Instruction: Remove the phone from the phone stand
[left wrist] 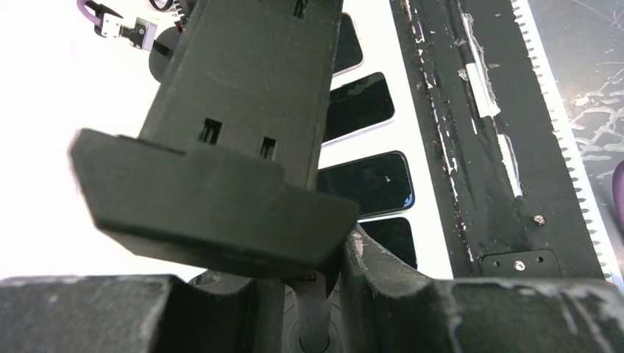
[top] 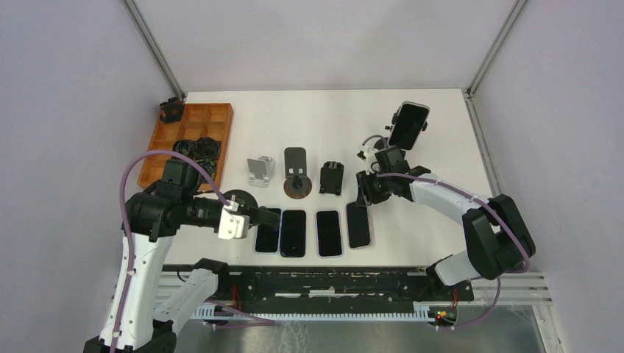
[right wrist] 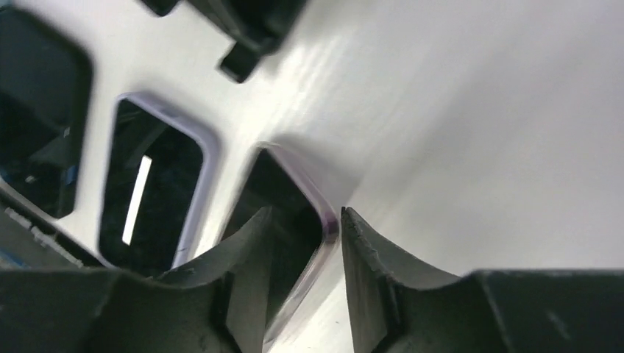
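Observation:
Several dark phones lie flat in a row near the front edge, the rightmost with a lilac rim. My right gripper hangs low over its far end. In the right wrist view the gripper is open, and the phone's corner lies between the fingers, gripped by neither. My left gripper is shut on a black phone stand, its pale post between the fingers; that stand holds no phone. Another phone sits tilted in a stand at the back right.
A silver stand, a black stand on a round brown base and a small black stand sit behind the phone row. An orange compartment tray with cables stands at the back left. The black rail runs along the table's front edge.

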You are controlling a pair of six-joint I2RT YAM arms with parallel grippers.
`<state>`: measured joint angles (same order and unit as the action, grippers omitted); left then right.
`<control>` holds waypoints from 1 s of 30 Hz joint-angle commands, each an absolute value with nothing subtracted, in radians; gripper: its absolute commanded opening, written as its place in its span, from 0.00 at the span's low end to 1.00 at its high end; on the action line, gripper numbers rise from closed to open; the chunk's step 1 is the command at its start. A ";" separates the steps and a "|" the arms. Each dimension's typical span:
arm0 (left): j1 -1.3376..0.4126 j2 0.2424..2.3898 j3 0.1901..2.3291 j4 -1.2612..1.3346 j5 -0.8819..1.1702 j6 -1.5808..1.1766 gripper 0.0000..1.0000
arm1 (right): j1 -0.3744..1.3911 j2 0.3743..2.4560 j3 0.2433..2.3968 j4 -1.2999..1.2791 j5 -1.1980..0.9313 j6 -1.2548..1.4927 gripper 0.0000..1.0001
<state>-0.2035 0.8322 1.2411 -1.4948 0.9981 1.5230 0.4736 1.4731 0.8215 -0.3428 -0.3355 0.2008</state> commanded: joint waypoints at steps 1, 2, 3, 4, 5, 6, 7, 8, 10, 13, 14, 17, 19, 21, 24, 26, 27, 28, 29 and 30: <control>-0.201 0.817 1.276 -1.465 1.050 1.499 0.02 | 0.459 1.394 0.801 -0.277 -0.155 0.215 0.50; -0.201 0.816 1.277 -1.465 1.050 1.499 0.02 | 0.461 1.377 0.795 -0.277 -0.140 0.227 0.57; -0.201 0.815 1.276 -1.465 1.051 1.498 0.02 | 0.459 1.363 0.792 -0.282 -0.121 0.233 0.61; -0.201 0.812 1.275 -1.465 1.052 1.496 0.02 | 0.460 1.344 0.789 -0.289 -0.107 0.241 0.65; -0.201 0.812 1.275 -1.465 1.053 1.496 0.02 | 0.460 1.329 0.785 -0.294 -0.087 0.246 0.71; -0.201 0.808 1.273 -1.465 1.054 1.495 0.02 | 0.460 1.305 0.777 -0.300 -0.072 0.251 0.79; -0.201 0.805 1.272 -1.465 1.054 1.495 0.02 | 0.460 1.282 0.765 -0.304 -0.059 0.254 0.82; -0.201 0.801 1.272 -1.465 1.052 1.495 0.02 | 0.459 1.261 0.746 -0.306 -0.055 0.261 0.84; -0.201 0.797 1.272 -1.465 1.052 1.494 0.02 | 0.460 1.221 0.695 -0.291 -0.079 0.272 0.87; -0.201 0.793 1.273 -1.465 1.051 1.494 0.02 | 0.459 1.181 0.583 -0.243 -0.163 0.306 0.89; -0.201 0.794 1.275 -1.465 1.050 1.494 0.02 | 0.459 1.172 0.538 -0.215 -0.198 0.328 0.90; -0.201 0.799 1.283 -1.464 1.060 1.486 0.02 | 0.462 1.156 0.405 -0.077 -0.328 0.417 0.90; -0.201 0.803 1.287 -1.456 1.062 1.469 0.02 | 0.475 1.147 0.327 0.043 -0.390 0.489 0.90; -0.201 0.805 1.290 -1.445 1.060 1.453 0.02 | 0.506 1.148 0.303 0.080 -0.389 0.511 0.90; -0.201 0.802 1.291 -1.439 1.058 1.445 0.02 | 0.557 1.170 0.313 0.087 -0.373 0.508 0.90; -0.201 0.805 1.293 -1.436 1.061 1.441 0.02 | 0.581 1.195 0.330 0.086 -0.361 0.492 0.90; -0.201 0.808 1.294 -1.434 1.064 1.436 0.02 | 0.595 1.211 0.341 0.084 -0.355 0.488 0.90; -0.201 0.809 1.296 -1.434 1.065 1.433 0.02 | 0.603 1.226 0.350 0.086 -0.355 0.489 0.90; -0.201 0.811 1.296 -1.434 1.067 1.432 0.02 | 0.619 1.240 0.358 0.093 -0.359 0.494 0.90; -0.201 0.811 1.298 -1.434 1.066 1.431 0.02 | 0.635 1.251 0.369 0.098 -0.356 0.500 0.90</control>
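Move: The phone being laid down lies lengthwise towards the robot from the right hand, its middle about 7 cm back, 1 cm left and 3 cm below. The lavender-edged phone is some 10 cm back and 9 cm left; the black folded stand is 7 cm ahead and 9 cm left. From the left hand, the first phone is roughly 28 cm right, 7 cm ahead, and far below. Opening wide, the right hand arcs up rightward, back about 8 cm and down, then pushes the phone left. ##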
